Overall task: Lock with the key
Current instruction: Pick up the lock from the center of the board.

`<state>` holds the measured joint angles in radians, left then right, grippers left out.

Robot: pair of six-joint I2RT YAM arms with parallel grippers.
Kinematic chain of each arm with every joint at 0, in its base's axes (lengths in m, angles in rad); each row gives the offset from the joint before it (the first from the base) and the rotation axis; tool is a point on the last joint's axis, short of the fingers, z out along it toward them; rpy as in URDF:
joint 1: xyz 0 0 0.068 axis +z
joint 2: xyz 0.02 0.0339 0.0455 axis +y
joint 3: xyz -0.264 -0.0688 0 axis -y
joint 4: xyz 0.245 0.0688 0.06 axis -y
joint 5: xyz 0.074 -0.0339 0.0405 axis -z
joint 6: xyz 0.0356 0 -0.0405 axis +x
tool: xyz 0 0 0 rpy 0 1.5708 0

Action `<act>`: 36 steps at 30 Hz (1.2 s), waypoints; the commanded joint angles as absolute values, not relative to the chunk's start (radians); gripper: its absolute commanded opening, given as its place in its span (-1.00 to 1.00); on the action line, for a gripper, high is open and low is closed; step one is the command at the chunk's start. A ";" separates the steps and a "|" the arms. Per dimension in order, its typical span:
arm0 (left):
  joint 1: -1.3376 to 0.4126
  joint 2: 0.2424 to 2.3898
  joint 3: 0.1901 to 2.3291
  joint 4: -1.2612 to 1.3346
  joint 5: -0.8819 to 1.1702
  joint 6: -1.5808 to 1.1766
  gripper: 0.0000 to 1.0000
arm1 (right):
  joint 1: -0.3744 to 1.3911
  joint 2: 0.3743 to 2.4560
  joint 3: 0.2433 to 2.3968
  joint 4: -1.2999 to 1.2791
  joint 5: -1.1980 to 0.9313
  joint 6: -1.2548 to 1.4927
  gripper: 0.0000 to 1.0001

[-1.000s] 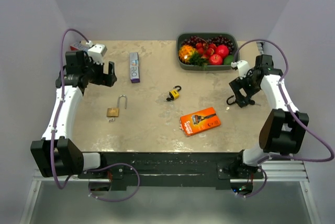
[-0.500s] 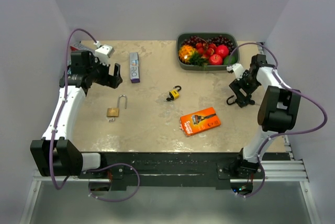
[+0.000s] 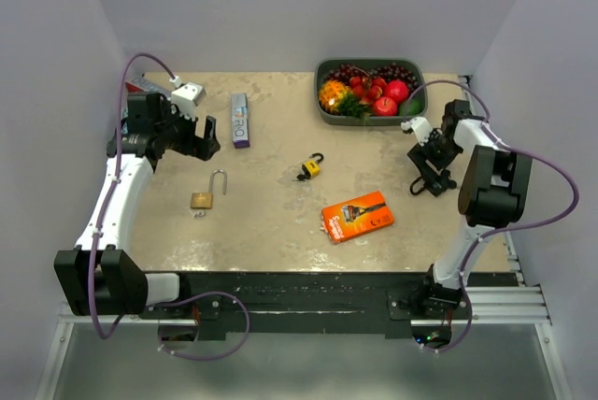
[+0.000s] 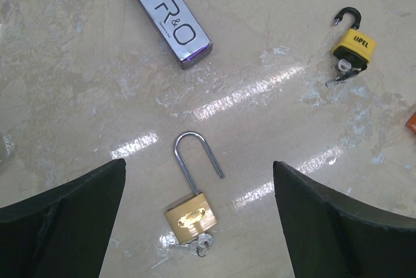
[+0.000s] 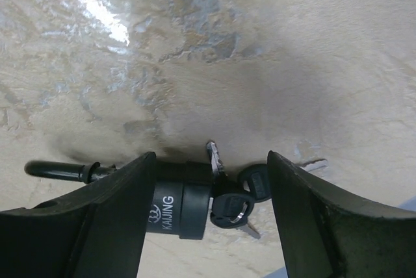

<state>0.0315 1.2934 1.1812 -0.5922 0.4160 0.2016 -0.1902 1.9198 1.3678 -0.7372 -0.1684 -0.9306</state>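
Note:
A black padlock (image 5: 179, 210) marked KAIJING lies on the table, its shackle (image 5: 58, 169) pointing left and black-headed keys (image 5: 231, 206) at its right end. My right gripper (image 5: 211, 156) is low over it and open. The lock and keys lie between its jaws, with the left finger (image 5: 97, 226) against the lock body and a gap at the right finger (image 5: 325, 226). A brass padlock (image 4: 190, 212) with a raised shackle and small keys (image 4: 198, 244) lies below my open left gripper (image 4: 198, 164). A yellow padlock (image 4: 354, 45) lies further right.
A purple R&O box (image 3: 240, 120) lies at the back left. A dark tray of fruit (image 3: 322, 73) stands at the back right, near the right gripper (image 3: 420, 180). An orange box (image 3: 357, 217) lies in front of the yellow padlock (image 3: 310, 168). Walls close both sides.
The right arm has lowered its gripper with its wrist turned, and its jaws have narrowed around the black padlock. The left gripper has shifted a little to the right and stays wide open.

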 commanded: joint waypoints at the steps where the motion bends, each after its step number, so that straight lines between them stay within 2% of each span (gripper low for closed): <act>1: 0.025 1.273 1.175 -0.561 0.440 0.192 0.99 | -0.193 1.908 1.336 -0.759 -0.164 -0.977 0.47; 13: 0.020 1.276 1.167 -0.548 0.436 0.175 0.99 | -0.271 1.867 1.525 -0.977 -0.244 -1.078 0.54; 21: 0.020 1.275 1.164 -0.538 0.451 0.176 0.99 | -0.278 1.836 1.434 -0.994 -0.189 -1.157 0.56; 26: 0.018 1.281 1.164 -0.532 0.474 0.175 0.99 | -0.279 1.896 1.427 -0.986 -0.178 -1.140 0.57; 36: 0.018 1.281 1.175 -0.546 0.454 0.196 0.99 | -0.278 1.931 1.401 -0.979 -0.178 -1.160 0.49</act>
<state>0.0238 1.2938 1.1645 -0.5724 0.4442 0.1940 -0.2798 1.9331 1.4178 -0.9813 -0.1741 -1.1294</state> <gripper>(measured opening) 0.993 0.751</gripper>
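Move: Beneath and just behind the right hand lies the black lock, roughly 3 cm back, level sideways and about 2 cm lower. Its keys lie some 4 cm to the hand's right and 1 cm back; the orange box is about 17 cm to its left and 10 cm back, and the fruit tray around 18 cm ahead and 14 cm left. From the left hand the black lock is roughly 48 cm to the right, level ahead, 20 cm below. Working back over the black lock, the right hand first dips and draws back about 2 cm, then lifts over 4 cm while shifting 3 cm right. It then travels back and sinks to its starting height, about 5 cm farther back overall, bringing the still-open fingers closer around the lock body. The hand tips some 10 degrees more upright and turns slightly counter-clockwise. ##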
